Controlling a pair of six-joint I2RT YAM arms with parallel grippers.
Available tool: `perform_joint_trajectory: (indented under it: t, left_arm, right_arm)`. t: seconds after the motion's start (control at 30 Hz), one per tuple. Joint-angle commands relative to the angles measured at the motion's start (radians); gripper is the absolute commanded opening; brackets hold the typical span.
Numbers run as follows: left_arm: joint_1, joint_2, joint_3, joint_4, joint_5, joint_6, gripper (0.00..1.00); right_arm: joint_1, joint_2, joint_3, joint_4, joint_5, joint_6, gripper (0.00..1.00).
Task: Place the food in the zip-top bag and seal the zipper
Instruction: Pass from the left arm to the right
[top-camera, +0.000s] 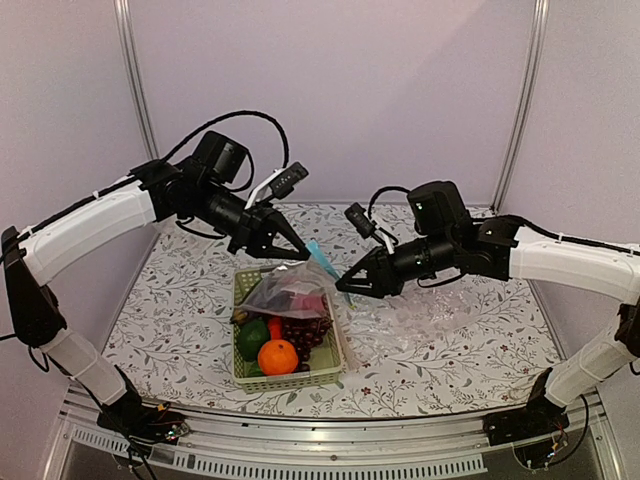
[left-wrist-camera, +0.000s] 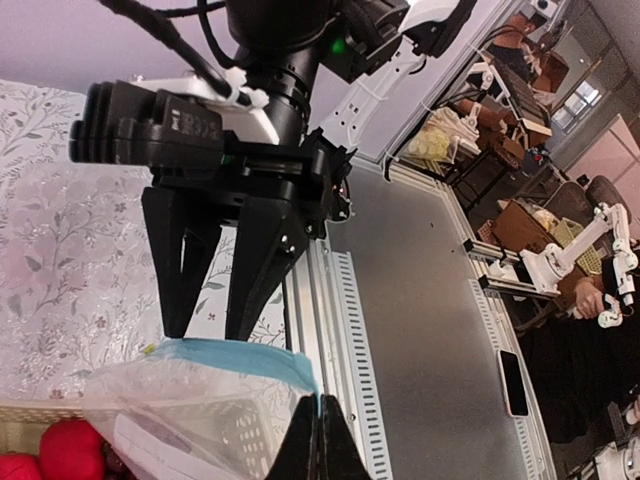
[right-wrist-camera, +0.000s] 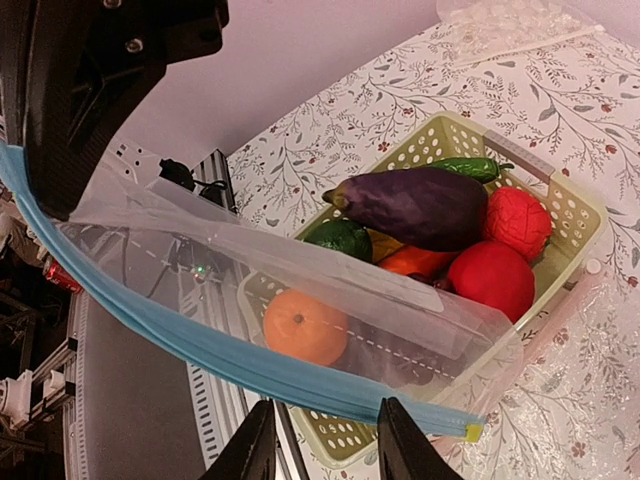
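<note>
The clear zip-top bag (top-camera: 290, 288) hangs over a pale green basket (top-camera: 300, 374), its light-blue zipper (right-wrist-camera: 250, 367) stretched in a curve. My left gripper (top-camera: 300, 250) is shut on one end of the zipper (left-wrist-camera: 235, 356), its tips (left-wrist-camera: 322, 425) pinched together on the corner. My right gripper (right-wrist-camera: 325, 440) stands open at the strip's other end, the strip not pinched between its fingers. The food lies in the basket, not in the bag: purple eggplant (right-wrist-camera: 420, 205), orange (right-wrist-camera: 305, 325), red fruit (right-wrist-camera: 490, 278), a dark green vegetable (right-wrist-camera: 342, 238) and grapes (top-camera: 305, 330).
A bubbly clear plastic sheet (top-camera: 430, 318) lies on the flowered table right of the basket. A slotted metal rail (top-camera: 320, 445) runs along the near edge. My right gripper (left-wrist-camera: 205, 335) points down at the zipper from above in the left wrist view.
</note>
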Motion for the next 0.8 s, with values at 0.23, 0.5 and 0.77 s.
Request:
perform_joint_trajectory:
  t: [0.23, 0.5, 0.77]
  left_arm:
    - [-0.021, 0.052, 0.067, -0.017, 0.044, -0.017, 0.00]
    - [-0.032, 0.097, 0.110, -0.035, 0.038, -0.014, 0.00]
    - [-0.032, 0.110, 0.132, 0.029, -0.169, -0.048, 0.11]
  right_arm:
    - [0.005, -0.022, 0.029, -0.026, 0.065, -0.042, 0.31]
    - [0.005, -0.041, 0.037, -0.030, 0.101, -0.053, 0.10]
    - [0.006, -0.104, 0.021, -0.052, 0.129, 0.012, 0.00]
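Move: Your left gripper already pinches one end of the blue zipper strip. Its yellow-tipped free end hangs about 8 cm to the left hand's right and 10 cm below. From the right hand the free end is some 1 cm ahead, 2 cm right and 3 cm down, the strip crossing at its half-open fingers. The food basket's middle is about 11 cm to the right hand's left, 1 cm back and 17 cm down; the tomato in it is 7 cm left, 4 cm ahead and 16 cm down. Ease the right gripper about 1 cm forward and shut its fingers on the blue strip a little short of the yellow tip, then lift about 1.5 cm, drifting 1 cm right. Meanwhile keep the left pinch and, after a small rise, carry that end about 2 cm right and a bit over 1 cm forward. ##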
